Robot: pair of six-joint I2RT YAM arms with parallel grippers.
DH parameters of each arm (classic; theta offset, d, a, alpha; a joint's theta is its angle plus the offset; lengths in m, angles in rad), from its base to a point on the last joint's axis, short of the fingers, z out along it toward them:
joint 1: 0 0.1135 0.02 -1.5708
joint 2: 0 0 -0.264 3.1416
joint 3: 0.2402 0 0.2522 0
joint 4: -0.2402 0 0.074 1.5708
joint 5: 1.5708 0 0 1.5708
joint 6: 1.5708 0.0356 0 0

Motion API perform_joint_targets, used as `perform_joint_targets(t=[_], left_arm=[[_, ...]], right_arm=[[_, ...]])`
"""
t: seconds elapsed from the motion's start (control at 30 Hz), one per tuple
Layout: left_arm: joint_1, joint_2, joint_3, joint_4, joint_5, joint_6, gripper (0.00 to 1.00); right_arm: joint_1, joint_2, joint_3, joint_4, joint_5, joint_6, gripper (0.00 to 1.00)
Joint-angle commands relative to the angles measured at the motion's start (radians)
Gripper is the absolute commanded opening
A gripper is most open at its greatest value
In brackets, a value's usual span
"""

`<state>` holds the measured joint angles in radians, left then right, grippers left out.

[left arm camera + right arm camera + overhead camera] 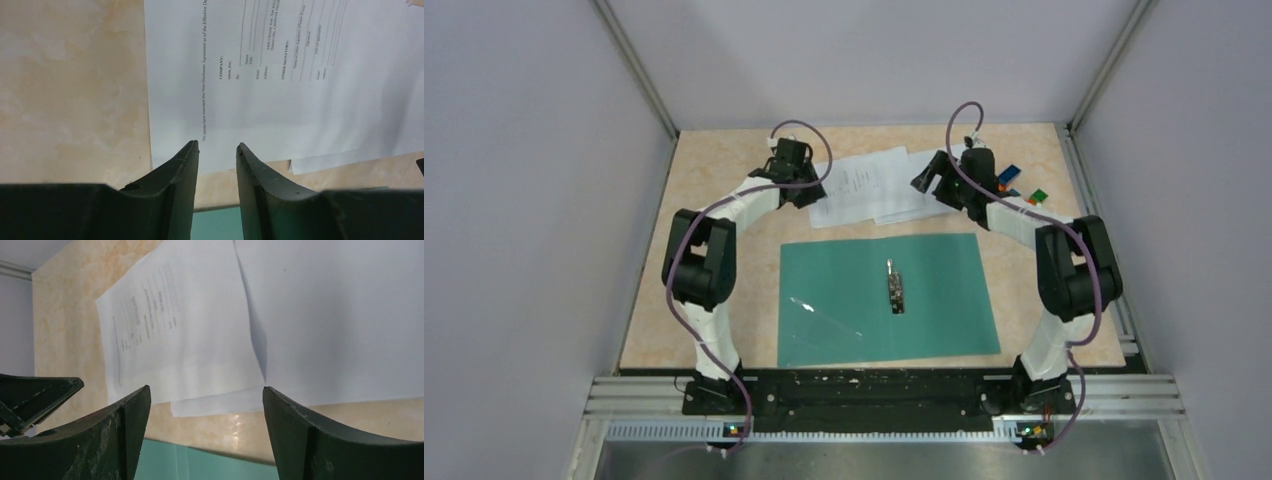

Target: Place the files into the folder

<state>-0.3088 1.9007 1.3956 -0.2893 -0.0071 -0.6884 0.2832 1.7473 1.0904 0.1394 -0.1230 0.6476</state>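
Note:
The files are two white sheets overlapping at the back of the table (pixel 869 185). In the left wrist view the printed sheet (pixel 280 75) lies on top, with a corner of the other sheet (pixel 350 159) showing from under it. The right wrist view shows the printed sheet (pixel 170 340) and the nearly blank sheet (pixel 340 315). The teal folder (pixel 944 300) lies open and flat in front of them, its metal clip (pixel 894 290) at the spine. My left gripper (pixel 804 192) (pixel 217 146) hovers open over the sheets' left near corner. My right gripper (pixel 927 180) (pixel 206 388) stands wide open over their right side. Neither holds anything.
Small coloured blocks (pixel 1014 178) and a green piece (pixel 1037 196) lie at the back right, behind the right arm. Grey walls close in the table on three sides. The left gripper's body (pixel 35 395) shows at the left of the right wrist view.

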Motion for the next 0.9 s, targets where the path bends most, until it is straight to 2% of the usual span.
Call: perform_joint_targets(t=[0.0, 0.23, 0.3, 0.57, 0.87], left_arm=[[0.024, 0.081, 0.108, -0.011, 0.044, 0.031, 0.37], [0.033, 0.161, 0.134, -0.063, 0.018, 0.043, 0.2], [0.035, 0.17, 0.129, -0.078, -0.033, 0.034, 0.15], [0.037, 0.211, 0.128, -0.101, -0.041, 0.032, 0.03], [0.037, 0.222, 0.129, -0.101, -0.032, 0.023, 0.0]], right_arm=[[-0.071, 0.116, 0.084, 0.146, -0.157, 0.021, 0.81], [-0.083, 0.282, 0.226, 0.168, -0.216, -0.009, 0.83], [-0.082, 0.322, 0.254, 0.157, -0.22, -0.005, 0.83], [-0.083, 0.372, 0.269, 0.154, -0.264, 0.013, 0.82], [-0.076, 0.365, 0.225, 0.236, -0.402, 0.11, 0.8]])
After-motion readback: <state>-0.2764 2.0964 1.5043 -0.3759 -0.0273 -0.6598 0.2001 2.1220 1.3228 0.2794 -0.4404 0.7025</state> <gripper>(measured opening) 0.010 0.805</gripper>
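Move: Both hands stand over the near side of the printed sheet: its middle lies about 6 cm ahead of the left hand, 9 cm to its right and 7 cm below. From the right hand it lies about 7 cm ahead, 15 cm to the left and 9 cm below, with the blank sheet's visible part about 9 cm ahead and 5 cm to the right. The open folder's middle is about 22 cm back from the right hand and 9 cm to its left. The left hand sinks about 6.5 cm with a slight drift left, shutting its half-open fingers until the closed tips rest on the printed sheet just inside its left edge, and then stays there. The right hand, fingers staying wide open, reaches about 6 cm forward over the sheets while sinking some 5 cm, then eases left with its wrist rolling and turning counter-clockwise about 15 degrees, to bring its right finger close to the printed sheet's right edge, where it overlaps the blank one. ##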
